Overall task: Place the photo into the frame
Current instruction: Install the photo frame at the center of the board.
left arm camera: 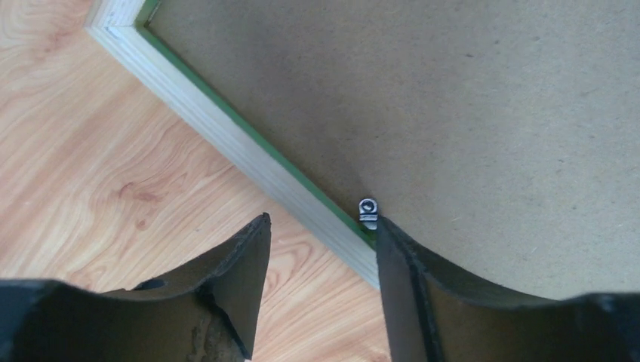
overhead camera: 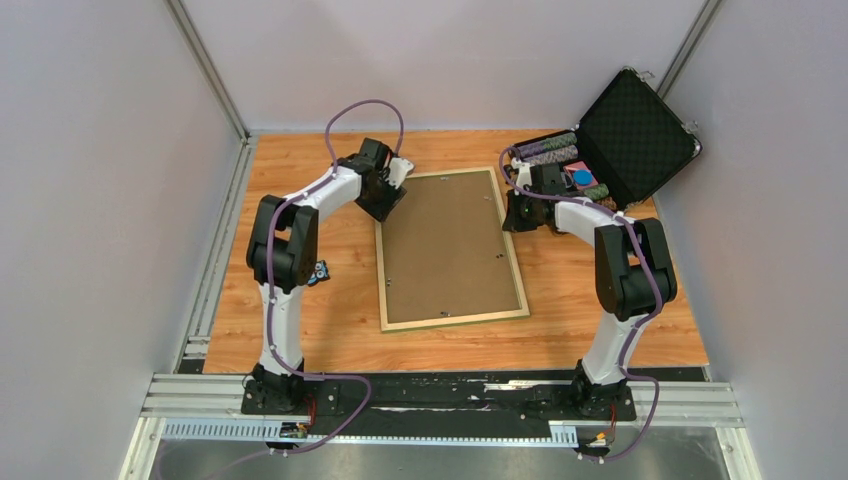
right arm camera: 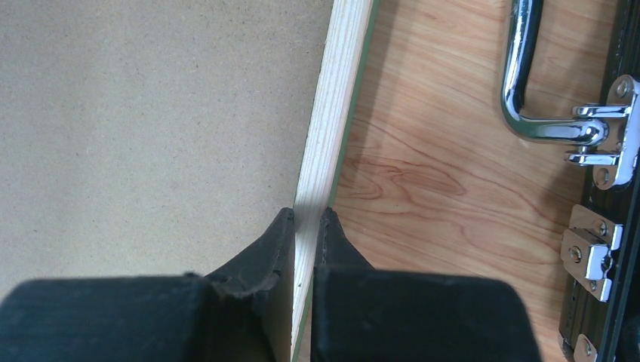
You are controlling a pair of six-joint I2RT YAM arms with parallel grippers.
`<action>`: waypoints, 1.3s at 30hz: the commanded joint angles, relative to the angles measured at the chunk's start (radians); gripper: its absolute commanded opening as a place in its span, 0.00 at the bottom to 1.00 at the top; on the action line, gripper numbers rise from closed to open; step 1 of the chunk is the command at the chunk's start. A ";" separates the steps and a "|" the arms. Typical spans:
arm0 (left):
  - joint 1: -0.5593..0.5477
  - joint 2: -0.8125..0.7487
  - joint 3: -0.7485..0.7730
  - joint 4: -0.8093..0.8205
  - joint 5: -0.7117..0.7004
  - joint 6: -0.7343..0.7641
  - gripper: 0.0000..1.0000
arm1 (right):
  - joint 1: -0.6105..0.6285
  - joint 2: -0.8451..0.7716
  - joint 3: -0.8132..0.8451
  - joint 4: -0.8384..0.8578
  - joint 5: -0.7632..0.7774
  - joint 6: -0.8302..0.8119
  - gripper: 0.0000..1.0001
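The frame (overhead camera: 455, 318) lies back-up in the middle of the table, its pale wood rails up and a green edge showing. A plain brown backing board (overhead camera: 447, 245) fills it, and the photo is hidden. My left gripper (overhead camera: 388, 198) stands open over the left rail (left arm camera: 226, 136). One finger is above the table, the other at the board's edge beside a small metal clip (left arm camera: 367, 211). My right gripper (overhead camera: 517, 215) is shut on the right rail (right arm camera: 336, 98), one fingertip on each side of the wood.
An open black case (overhead camera: 625, 135) with foam lining, rolls and small coloured items stands at the back right, its chrome handle (right arm camera: 521, 75) and latches close to my right gripper. A small dark object (overhead camera: 320, 272) lies by the left arm. Grey walls enclose the table.
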 commanded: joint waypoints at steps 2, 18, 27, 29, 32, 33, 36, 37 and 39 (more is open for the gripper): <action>-0.006 -0.037 -0.019 0.034 -0.011 0.048 0.72 | 0.006 0.010 0.014 -0.060 0.002 -0.052 0.00; -0.012 -0.286 -0.181 -0.109 0.182 -0.026 0.94 | 0.004 -0.006 0.007 -0.055 -0.040 -0.052 0.00; -0.096 -0.426 -0.408 -0.075 0.188 -0.048 0.96 | 0.004 -0.008 0.007 -0.044 -0.063 -0.056 0.00; -0.117 -0.429 -0.436 -0.072 0.183 -0.056 0.98 | 0.005 -0.005 0.007 -0.043 -0.061 -0.057 0.00; -0.146 -0.422 -0.474 -0.059 0.166 -0.072 1.00 | 0.004 -0.002 0.007 -0.041 -0.056 -0.059 0.00; -0.151 -0.419 -0.479 -0.056 0.163 -0.076 1.00 | 0.005 -0.001 0.007 -0.041 -0.052 -0.061 0.00; -0.165 -0.406 -0.493 -0.041 0.137 -0.099 1.00 | 0.004 0.000 0.006 -0.041 -0.045 -0.063 0.00; -0.167 -0.404 -0.495 -0.041 0.135 -0.103 0.99 | 0.004 -0.002 0.005 -0.041 -0.043 -0.064 0.00; -0.173 -0.399 -0.501 -0.031 0.123 -0.116 0.98 | 0.004 -0.001 0.005 -0.041 -0.043 -0.064 0.00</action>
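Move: Some 19 cm back from the left hand, 3 cm to its right and about 2 cm lower lies the near metal clip on the frame's left side. The far clip is beside the left fingertips, 1 cm back and 2 cm right; the bottom clip sits 26 cm back and 12 cm right, the blue-black card 15 cm back and 12 cm left. From the right hand, the near clip is about 15 cm back and 23 cm left. Leaving the far clip, the left hand spreads its half-open fingers fully and travels about 18 cm back along the frame's left rail to the near clip, arching some 4 cm up and sinking again to its starting height. The fingers tip some 15 degrees nearer to straight down, with a slight clockwise turn. The right hand stays in place and keeps its pinch on the right rail. ##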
